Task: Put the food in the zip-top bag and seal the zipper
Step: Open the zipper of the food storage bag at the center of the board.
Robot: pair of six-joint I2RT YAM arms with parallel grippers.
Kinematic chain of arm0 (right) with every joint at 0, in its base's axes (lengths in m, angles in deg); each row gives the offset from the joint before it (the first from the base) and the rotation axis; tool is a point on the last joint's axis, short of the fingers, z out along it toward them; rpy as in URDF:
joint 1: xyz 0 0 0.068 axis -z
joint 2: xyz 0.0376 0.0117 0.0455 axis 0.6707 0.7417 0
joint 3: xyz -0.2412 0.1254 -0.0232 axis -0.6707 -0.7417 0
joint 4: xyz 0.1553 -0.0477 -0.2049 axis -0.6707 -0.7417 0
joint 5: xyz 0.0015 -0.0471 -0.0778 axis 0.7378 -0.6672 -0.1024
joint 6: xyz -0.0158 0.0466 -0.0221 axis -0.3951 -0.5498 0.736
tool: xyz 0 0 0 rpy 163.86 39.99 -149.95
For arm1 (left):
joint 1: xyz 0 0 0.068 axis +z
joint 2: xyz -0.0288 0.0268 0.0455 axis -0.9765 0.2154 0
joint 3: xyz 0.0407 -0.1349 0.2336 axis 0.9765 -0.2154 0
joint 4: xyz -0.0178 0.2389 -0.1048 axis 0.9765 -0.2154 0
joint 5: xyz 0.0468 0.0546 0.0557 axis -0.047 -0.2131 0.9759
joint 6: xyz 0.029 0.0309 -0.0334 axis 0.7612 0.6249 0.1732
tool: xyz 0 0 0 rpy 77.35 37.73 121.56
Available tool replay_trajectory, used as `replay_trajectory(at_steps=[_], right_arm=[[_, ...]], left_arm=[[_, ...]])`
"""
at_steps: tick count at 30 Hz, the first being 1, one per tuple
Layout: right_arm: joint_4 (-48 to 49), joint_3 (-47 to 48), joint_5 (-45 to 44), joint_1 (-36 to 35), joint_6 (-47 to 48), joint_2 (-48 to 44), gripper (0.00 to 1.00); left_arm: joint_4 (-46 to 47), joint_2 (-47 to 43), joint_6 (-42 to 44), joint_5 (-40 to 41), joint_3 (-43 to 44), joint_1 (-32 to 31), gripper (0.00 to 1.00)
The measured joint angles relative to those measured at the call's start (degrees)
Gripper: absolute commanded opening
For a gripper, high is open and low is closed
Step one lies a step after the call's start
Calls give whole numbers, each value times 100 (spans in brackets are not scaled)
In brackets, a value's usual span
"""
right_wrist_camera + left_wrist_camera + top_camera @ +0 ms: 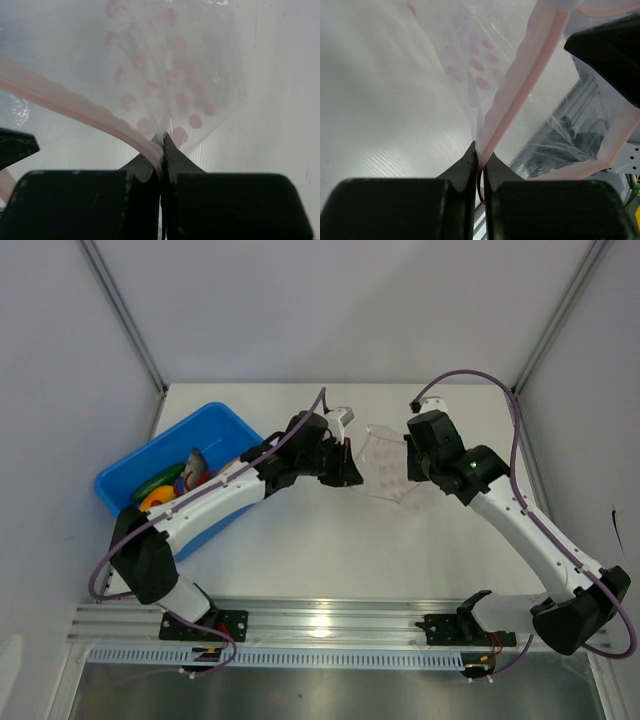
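Observation:
The clear zip-top bag [385, 468] with pink dots hangs between my two grippers above the table's middle. My left gripper [347, 472] is shut on the bag's left end, pinching the pink zipper strip [520, 85] between its fingertips [481, 159]. My right gripper [413, 462] is shut on the bag's right end, with the zipper [75, 107] running into its fingertips [162, 145]. The bag [165, 65] looks empty. The toy food [178, 483], orange, green, red pieces and a grey fish, lies in the blue bin.
The blue plastic bin [150, 465] stands at the table's left side, under the left arm. Frame posts rise at the back corners. A metal rail [330, 620] runs along the near edge by the arm bases.

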Motion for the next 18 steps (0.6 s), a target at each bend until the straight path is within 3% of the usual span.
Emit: replay_trajectory(at_steps=[5, 6, 8, 9, 11, 14, 18], right_arm=[[144, -55, 293, 24, 116, -33, 0], [151, -52, 299, 28, 118, -4, 0], [142, -50, 291, 28, 118, 94, 0], [127, -44, 254, 28, 116, 166, 0], [92, -42, 133, 33, 114, 293, 0], [26, -42, -79, 46, 111, 409, 0], [-52, -28, -262, 98, 114, 487, 0]], left_arm=[[-199, 229, 138, -74, 273, 61, 50], [-238, 227, 170, -46, 304, 72, 66], [-280, 192, 262, 59, 343, 101, 79], [-317, 151, 291, 175, 343, 118, 91], [-442, -2, 332, 417, 339, 190, 100], [-577, -474, 334, 887, 210, 417, 99], [-828, -1545, 238, 1552, -136, 1246, 99]])
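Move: The left fingertips pinch the left side of the bag's zipper rim. The bag's middle is about 7 cm to their right, 3 cm ahead and 7 cm below. The blue bin, where the left hand heads next, has its middle some 43 cm to its left, about 8 cm ahead and 15 cm lower, with the red food about 9 cm nearer on that same line. From the right hand, which holds the opposite rim, the bag's middle is roughly 4 cm left, 1 cm ahead and 8 cm below. Open the left gripper wide to let go of the zipper rim, barely shifting at first, then pull it away from the bag towards the blue bin, quickening: about 13 cm left, rising 6 cm and reaching 5 cm forward, while the hand swings some 25 degrees counter-clockwise. Keep the right fingers shut on their side of the rim and, after a slight shift left, lower that hand a few centimetres, easing right. ##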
